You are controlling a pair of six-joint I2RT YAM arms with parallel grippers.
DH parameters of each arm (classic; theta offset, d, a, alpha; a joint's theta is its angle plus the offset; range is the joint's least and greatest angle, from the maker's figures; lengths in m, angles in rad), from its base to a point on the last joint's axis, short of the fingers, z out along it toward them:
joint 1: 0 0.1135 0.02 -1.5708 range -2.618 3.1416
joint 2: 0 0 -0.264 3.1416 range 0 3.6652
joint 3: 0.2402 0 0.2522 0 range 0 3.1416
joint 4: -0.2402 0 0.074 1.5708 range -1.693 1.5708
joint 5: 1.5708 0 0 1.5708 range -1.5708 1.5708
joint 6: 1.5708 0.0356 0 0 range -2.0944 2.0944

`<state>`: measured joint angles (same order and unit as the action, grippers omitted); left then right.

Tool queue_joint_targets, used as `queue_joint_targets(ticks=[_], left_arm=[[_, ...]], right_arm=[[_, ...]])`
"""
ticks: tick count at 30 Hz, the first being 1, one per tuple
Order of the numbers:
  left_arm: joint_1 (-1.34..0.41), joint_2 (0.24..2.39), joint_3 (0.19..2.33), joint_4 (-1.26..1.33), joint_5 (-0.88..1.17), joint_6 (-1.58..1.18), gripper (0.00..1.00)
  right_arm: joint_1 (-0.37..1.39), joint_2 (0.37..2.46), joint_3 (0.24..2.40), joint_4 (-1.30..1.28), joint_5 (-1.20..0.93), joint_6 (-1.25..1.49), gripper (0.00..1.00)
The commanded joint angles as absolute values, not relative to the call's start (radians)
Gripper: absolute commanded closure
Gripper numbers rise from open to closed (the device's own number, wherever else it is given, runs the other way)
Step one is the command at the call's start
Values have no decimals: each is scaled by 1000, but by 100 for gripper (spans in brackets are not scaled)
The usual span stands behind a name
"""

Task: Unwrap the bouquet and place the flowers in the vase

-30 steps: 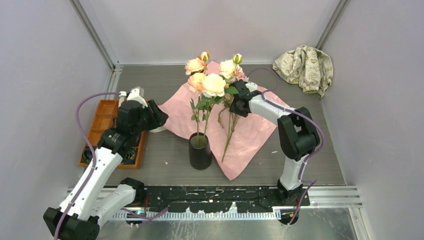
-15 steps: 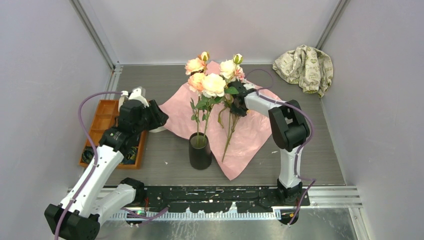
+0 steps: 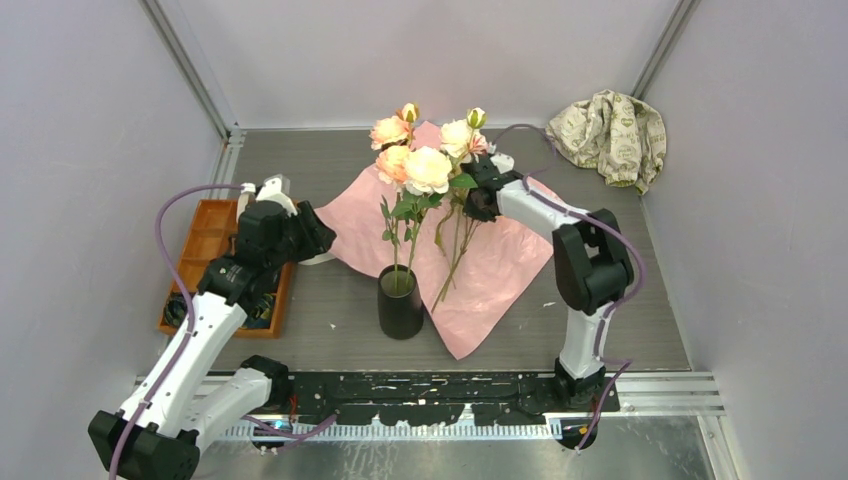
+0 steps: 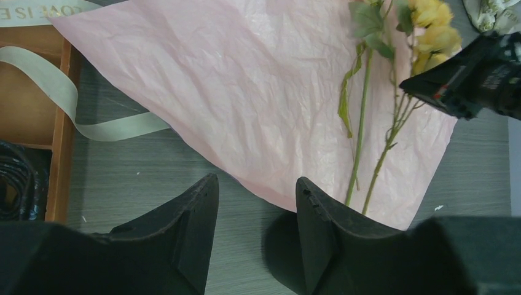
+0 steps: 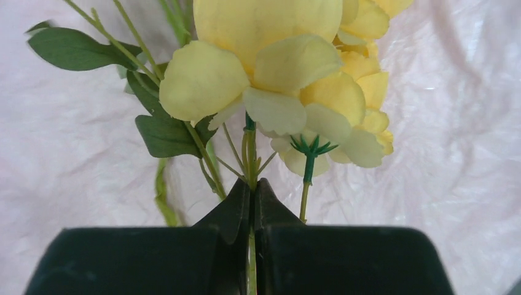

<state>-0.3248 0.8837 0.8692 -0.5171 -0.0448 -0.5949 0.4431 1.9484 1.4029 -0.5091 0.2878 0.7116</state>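
Observation:
The bouquet is undone, and its pink wrapping paper (image 3: 500,270) (image 4: 246,92) lies spread flat on the table. The black vase (image 3: 400,305) stands at the paper's near left edge with two flowers (image 3: 428,170) upright in it. My right gripper (image 3: 478,195) (image 5: 252,184) is shut on the green stem (image 5: 250,153) of a yellow-bloomed flower (image 5: 270,37) just under the head. That flower's long stem (image 3: 455,250) slants down over the paper right of the vase. My left gripper (image 3: 303,235) (image 4: 255,181) hovers open and holds nothing, over the table left of the paper.
An orange tray (image 3: 205,245) (image 4: 31,104) with black coiled rolls (image 4: 18,184) sits at the left under the left arm. The beige ribbon (image 4: 55,80) trails from it towards the paper. A beige patterned cloth (image 3: 610,130) lies crumpled in the back right corner.
My right gripper has closed on the flower stem. The stem's lower end has swung slightly left and up off the paper. The left arm has not moved.

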Motion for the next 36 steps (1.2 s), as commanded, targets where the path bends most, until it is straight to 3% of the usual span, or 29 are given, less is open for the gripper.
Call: queue_joint_targets(ticks=[1,17,24,29,36], left_arm=[[-318,872,867,-490,-50,-595,50],[-317,870,865,-479,-23,-623,50],[-317,881,853,-461,-5,-646,50],[-316,881,852,-455,9,-656,50],[-316,895,851,-440,43,-674,50]], right_arm=[[440,1721,1413,-522,360,671,99],[440,1216,1382,-716,793,575,99],[442,946,1431,-624,690,568,99],[442,723,1277,-247,331,454,99],[442,780,1406,-173,4,434,99]])
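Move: The right hand, shut on the yellow flower's stem just under its heads, is close above the wrapping paper. The vase that the flower is meant for, already holding peach flowers, stands about 24 cm back and 17 cm to its left, its middle some 3 cm higher. The flower still left on the paper has its middle about 4 cm left, 2 cm back and 4 cm below. From the left hand the vase is roughly 15 cm to the right, 10 cm back and 13 cm below. Keeping its pinch on the yellow flower's stem, the right hand pulls it up off the wrapping paper, nearly straight at first, then sweeps back and out to the right, away from the flowers standing in the vase, swinging a few centimetres back to the left at the end; it rises close to 50 cm and draws back about 20 cm. On the way the wrist tips the steeply down-pointing fingers up by some 75 degrees until they point forward and a little upward, so that the heads stand high and the stem's free end trails down to the left. ##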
